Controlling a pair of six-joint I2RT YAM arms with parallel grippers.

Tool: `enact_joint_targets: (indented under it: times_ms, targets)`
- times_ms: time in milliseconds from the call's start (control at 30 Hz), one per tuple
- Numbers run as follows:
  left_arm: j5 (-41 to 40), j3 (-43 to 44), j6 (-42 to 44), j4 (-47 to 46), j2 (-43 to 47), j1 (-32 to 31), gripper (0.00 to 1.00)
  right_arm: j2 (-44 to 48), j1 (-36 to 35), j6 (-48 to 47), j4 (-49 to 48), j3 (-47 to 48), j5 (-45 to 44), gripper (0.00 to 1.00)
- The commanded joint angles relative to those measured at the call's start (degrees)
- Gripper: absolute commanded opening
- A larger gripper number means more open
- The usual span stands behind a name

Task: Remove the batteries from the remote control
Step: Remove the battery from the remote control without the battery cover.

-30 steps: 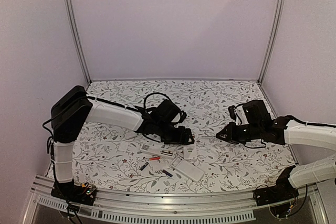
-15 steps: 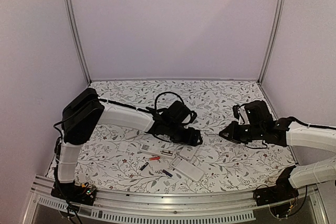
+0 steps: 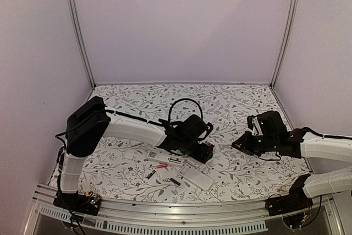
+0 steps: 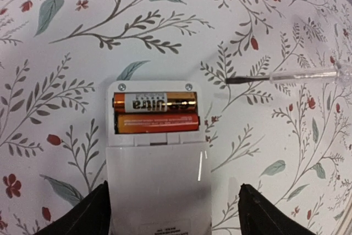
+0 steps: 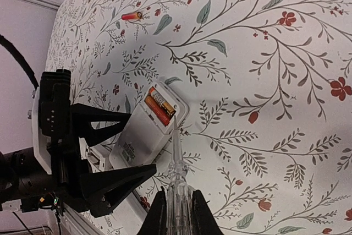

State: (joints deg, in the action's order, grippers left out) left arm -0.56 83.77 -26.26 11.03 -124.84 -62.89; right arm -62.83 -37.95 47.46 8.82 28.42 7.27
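A white remote control (image 4: 158, 180) lies back-up with its cover off, showing two batteries side by side: a gold-and-black one (image 4: 155, 103) and an orange one (image 4: 157, 123). My left gripper (image 4: 176, 216) is open, one finger on each side of the remote's body, close to its left side and apart from its right. My right gripper (image 5: 179, 213) is shut on a clear stick-like tool (image 5: 177, 169), whose tip (image 5: 175, 120) sits just beside the open compartment (image 5: 159, 105). In the top view the left gripper (image 3: 204, 150) covers this remote and the right gripper (image 3: 240, 143) faces it.
Two more white remotes (image 3: 165, 158) (image 3: 197, 177) lie near the front edge. Loose cells lie beside them: a red one (image 3: 161, 165), a black one (image 3: 150, 174) and a dark one (image 3: 175, 180). The table carries a floral cloth (image 3: 231, 108).
My left arm has reached further right, bringing its open gripper over the remote. The right gripper with the tool has shifted slightly to the right and nearer.
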Motion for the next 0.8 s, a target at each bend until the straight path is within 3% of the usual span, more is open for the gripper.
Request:
enact_joint_targets:
  times_ms: [0,467,767]
  targets:
    - [-4.27,-2.46,3.79,6.61,0.32,-1.78,0.79,-0.63,-0.97,1.51,-2.85,-0.31,-0.97,0.0]
    - [-5.15,-4.96,6.19,5.16,1.0,-2.08,0.53,-4.46,-1.49,1.8,-4.4,0.66,-0.42,0.0]
    - [-5.46,-5.84,6.48,4.82,1.26,-2.09,0.45,-5.93,-1.6,1.76,-5.09,1.0,-0.04,0.0]
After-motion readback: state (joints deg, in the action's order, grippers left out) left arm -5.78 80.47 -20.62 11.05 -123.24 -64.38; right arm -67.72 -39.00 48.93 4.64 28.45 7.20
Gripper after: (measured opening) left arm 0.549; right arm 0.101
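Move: The remote with its batteries showing lies just under my open left fingers, its middle some 1 cm below; its battery bay is about 3 cm forward and 3 cm right of that hand. From my left hand, a second white remote is roughly 9 cm back and 1 cm left, and an open remote 2 cm back and 12 cm left. From my right hand, which holds the screwdriver, the bay is about 5 cm forward, 8 cm left and 8 cm below. I close my left fingers on the remote's two long sides to brace it, easing that hand about 1.5 cm left and slightly down and back as it tilts under 10 degrees. Meanwhile my right hand, still gripping the screwdriver, drifts about 1 cm left, then sinks a little over 1 cm, bringing the tip to the bay's right corner, by the end of the outer battery. ##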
